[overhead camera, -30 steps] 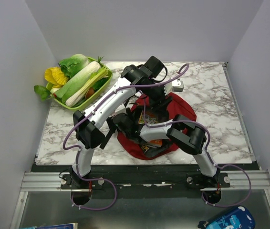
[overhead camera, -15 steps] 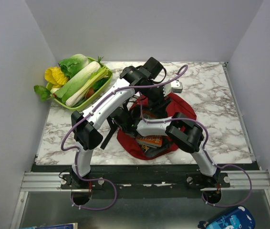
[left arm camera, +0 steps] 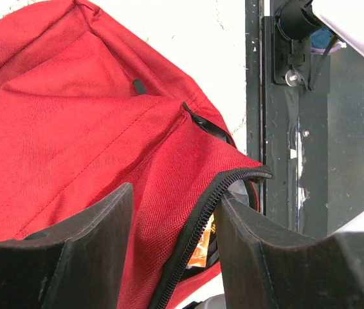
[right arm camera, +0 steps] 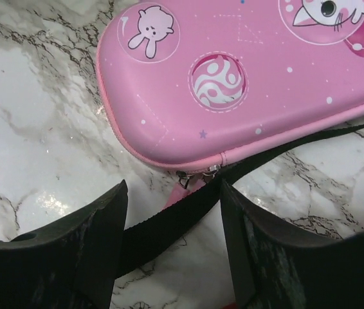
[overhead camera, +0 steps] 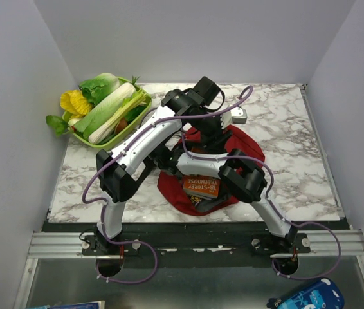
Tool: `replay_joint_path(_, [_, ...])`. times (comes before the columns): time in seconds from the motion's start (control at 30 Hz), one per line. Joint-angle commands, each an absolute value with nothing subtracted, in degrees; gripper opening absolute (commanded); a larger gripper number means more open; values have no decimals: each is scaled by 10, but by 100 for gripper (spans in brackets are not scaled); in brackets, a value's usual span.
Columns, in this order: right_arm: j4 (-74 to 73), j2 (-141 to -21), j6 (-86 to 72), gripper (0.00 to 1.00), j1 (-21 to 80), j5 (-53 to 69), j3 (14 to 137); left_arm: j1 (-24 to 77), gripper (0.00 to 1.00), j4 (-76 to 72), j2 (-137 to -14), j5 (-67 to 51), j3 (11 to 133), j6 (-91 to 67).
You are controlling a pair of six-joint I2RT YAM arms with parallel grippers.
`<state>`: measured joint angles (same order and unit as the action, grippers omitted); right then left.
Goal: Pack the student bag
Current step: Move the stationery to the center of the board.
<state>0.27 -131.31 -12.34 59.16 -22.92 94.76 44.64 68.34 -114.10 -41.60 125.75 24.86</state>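
The dark-red student bag [overhead camera: 246, 145] lies at the table's middle, with an orange book [overhead camera: 201, 185] showing in its opening. My left gripper [overhead camera: 214, 132] hangs over the bag. In the left wrist view its jaws [left arm camera: 172, 193] stand apart around the raised black zipper edge [left arm camera: 195, 232] of the red fabric [left arm camera: 72, 129]. My right gripper [overhead camera: 169, 153] is left of the bag. In the right wrist view it [right arm camera: 172, 187] is open just short of the pink pencil case [right arm camera: 233, 77], with a black strap [right arm camera: 169, 225] lying between its fingers. The arms hide the pencil case from the top camera.
A green basket [overhead camera: 141, 103] of vegetables stands at the back left. The small grey object [overhead camera: 240, 116] behind the bag is my left wrist camera. The black front rail [left arm camera: 278, 161] runs beside the bag. A blue case [overhead camera: 307, 296] lies below the table, at bottom right.
My right arm has moved its gripper a little toward the left and back. The orange book is now uncovered in the opening. The left arm has hardly moved.
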Motion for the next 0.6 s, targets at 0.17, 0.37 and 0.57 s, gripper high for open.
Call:
replay_joint_path(0.17, [-140, -1346, -127, 50, 587, -164, 1011, 450, 59, 673, -1125, -431, 1257, 236])
replay_joint_path(0.37, [-167, -1339, -146, 22, 586, -138, 998, 449, 58, 673, -1124, -436, 1252, 236])
replay_joint_path(0.57, [-144, -1284, -149, 1, 594, -102, 918, 450, 58, 664, -1122, -432, 1244, 231])
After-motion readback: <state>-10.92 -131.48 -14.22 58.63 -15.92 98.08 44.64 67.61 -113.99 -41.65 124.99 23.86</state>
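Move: The pencil case's pink zip pulls lie almost under the right fingertips, about 2 cm below and 1 cm back. The case's middle is roughly 9 cm ahead and 4 cm to the right. The black strap crosses the gap just above the pulls. The orange book in the red bag is some 19 cm right and 14 cm back. From the left hand, the pulls are about 10 cm ahead, 23 cm left and 24 cm lower. The right fingers close from about two-thirds open to shut, pinching the ends of the zip pulls together with the black strap beside them. Meanwhile the right hand eases back about 2 cm and sinks some 1.5 cm, its tips tilting down roughly 10 degrees. The left hand stays put, the bag's zipped rim still between its parted fingers. ##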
